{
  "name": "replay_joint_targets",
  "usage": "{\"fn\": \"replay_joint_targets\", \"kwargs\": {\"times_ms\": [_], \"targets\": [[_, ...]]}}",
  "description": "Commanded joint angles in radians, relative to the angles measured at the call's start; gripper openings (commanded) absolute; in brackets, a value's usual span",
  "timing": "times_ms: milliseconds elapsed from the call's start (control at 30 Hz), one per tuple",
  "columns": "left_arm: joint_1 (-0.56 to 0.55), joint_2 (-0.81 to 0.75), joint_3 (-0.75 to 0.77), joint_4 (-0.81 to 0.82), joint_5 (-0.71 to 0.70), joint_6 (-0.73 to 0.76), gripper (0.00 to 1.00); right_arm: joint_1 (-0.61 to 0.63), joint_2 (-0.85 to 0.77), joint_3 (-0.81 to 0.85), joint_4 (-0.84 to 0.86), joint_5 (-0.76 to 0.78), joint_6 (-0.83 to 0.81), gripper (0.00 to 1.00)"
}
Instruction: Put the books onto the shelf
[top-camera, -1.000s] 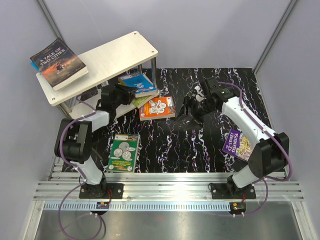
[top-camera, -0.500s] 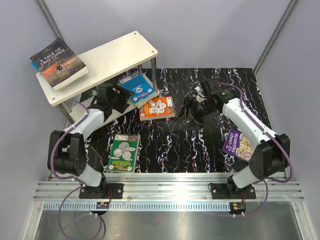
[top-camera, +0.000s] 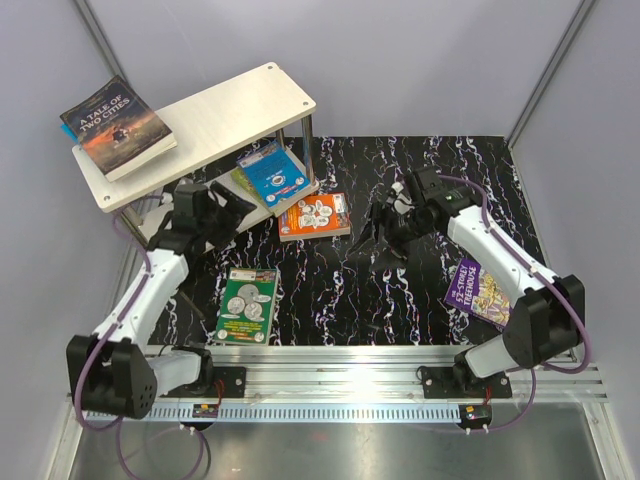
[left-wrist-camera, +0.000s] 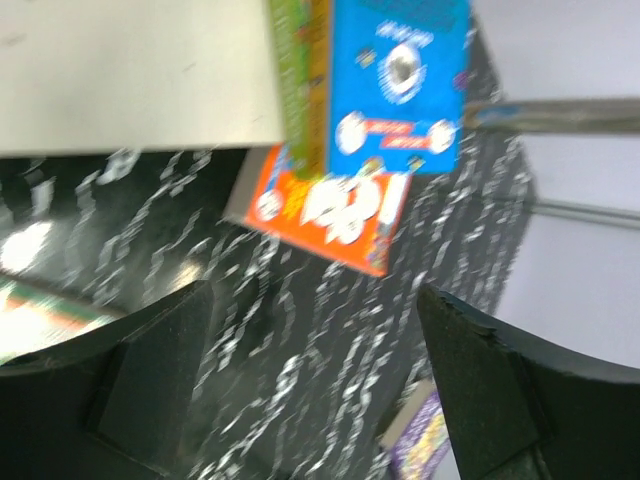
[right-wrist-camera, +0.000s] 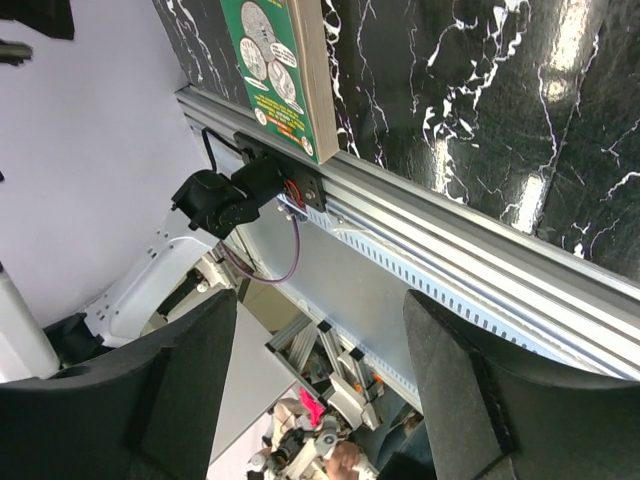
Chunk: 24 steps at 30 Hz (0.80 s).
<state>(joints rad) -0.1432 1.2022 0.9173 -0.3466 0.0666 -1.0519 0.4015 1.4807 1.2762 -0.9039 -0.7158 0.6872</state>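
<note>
The shelf (top-camera: 225, 115) stands at the back left, with a dark book (top-camera: 118, 127) on its top board. On the lower board (left-wrist-camera: 130, 75) a blue book (top-camera: 275, 172) (left-wrist-camera: 400, 80) lies on a green-yellow one (left-wrist-camera: 298, 90), overhanging the edge. An orange book (top-camera: 315, 216) (left-wrist-camera: 330, 215), a green book (top-camera: 247, 305) (right-wrist-camera: 275, 60) and a purple book (top-camera: 480, 290) (left-wrist-camera: 425, 450) lie on the black mat. My left gripper (top-camera: 232, 205) (left-wrist-camera: 320, 400) is open and empty, just left of the blue book. My right gripper (top-camera: 382, 234) (right-wrist-camera: 320, 390) hangs open over the mat's middle, empty.
Thin steel posts (top-camera: 307, 140) carry the shelf's boards. An aluminium rail (top-camera: 340, 380) (right-wrist-camera: 450, 250) runs along the mat's near edge, with both arm bases on it. Grey walls close off the back and sides.
My left gripper has opened and pulled back to the left out of the lower tier, leaving the blue book there. The right arm has barely shifted.
</note>
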Motion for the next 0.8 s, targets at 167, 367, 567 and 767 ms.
{"fn": "replay_joint_targets", "kwargs": {"times_ms": [167, 367, 567, 767], "targets": [[0.005, -0.171, -0.179, -0.285, -0.096, 0.227, 0.91, 0.008, -0.071, -0.103, 0.083, -0.043, 0.054, 0.76], [0.004, -0.211, -0.227, -0.426, -0.201, 0.306, 0.89, 0.010, -0.118, -0.178, 0.120, -0.047, 0.083, 0.76], [0.005, -0.121, -0.233, -0.414, -0.171, 0.293, 0.88, 0.008, -0.152, -0.222, 0.145, -0.042, 0.112, 0.76], [0.004, 0.002, -0.250, -0.413, -0.197, 0.282, 0.82, 0.008, -0.180, -0.242, 0.151, -0.031, 0.127, 0.76]]}}
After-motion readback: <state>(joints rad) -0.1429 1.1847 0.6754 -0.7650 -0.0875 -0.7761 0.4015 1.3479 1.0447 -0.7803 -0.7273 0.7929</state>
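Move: The green book lies behind and below the empty left hand: some 18 cm back, about 2 cm to the left and roughly 18 cm down. The orange book is about 10 cm ahead of that hand, 14 cm right and 17 cm below. The blue book on the lower shelf is some 19 cm ahead, 5 cm right and 9 cm below. From the right hand, the green book is about 24 cm left, 5 cm back and 19 cm below. Nothing is touched yet as far as can be seen: the left hand swings back about 15 cm and down nearly as much, drifting some 5 cm left, away from the shelf towards the green book. The wrist tips the wide-open fingers about 35 degrees downward and raises its left side, and the last stretch is mostly descent. The right hand, still open, eases back and down about 4 cm. ##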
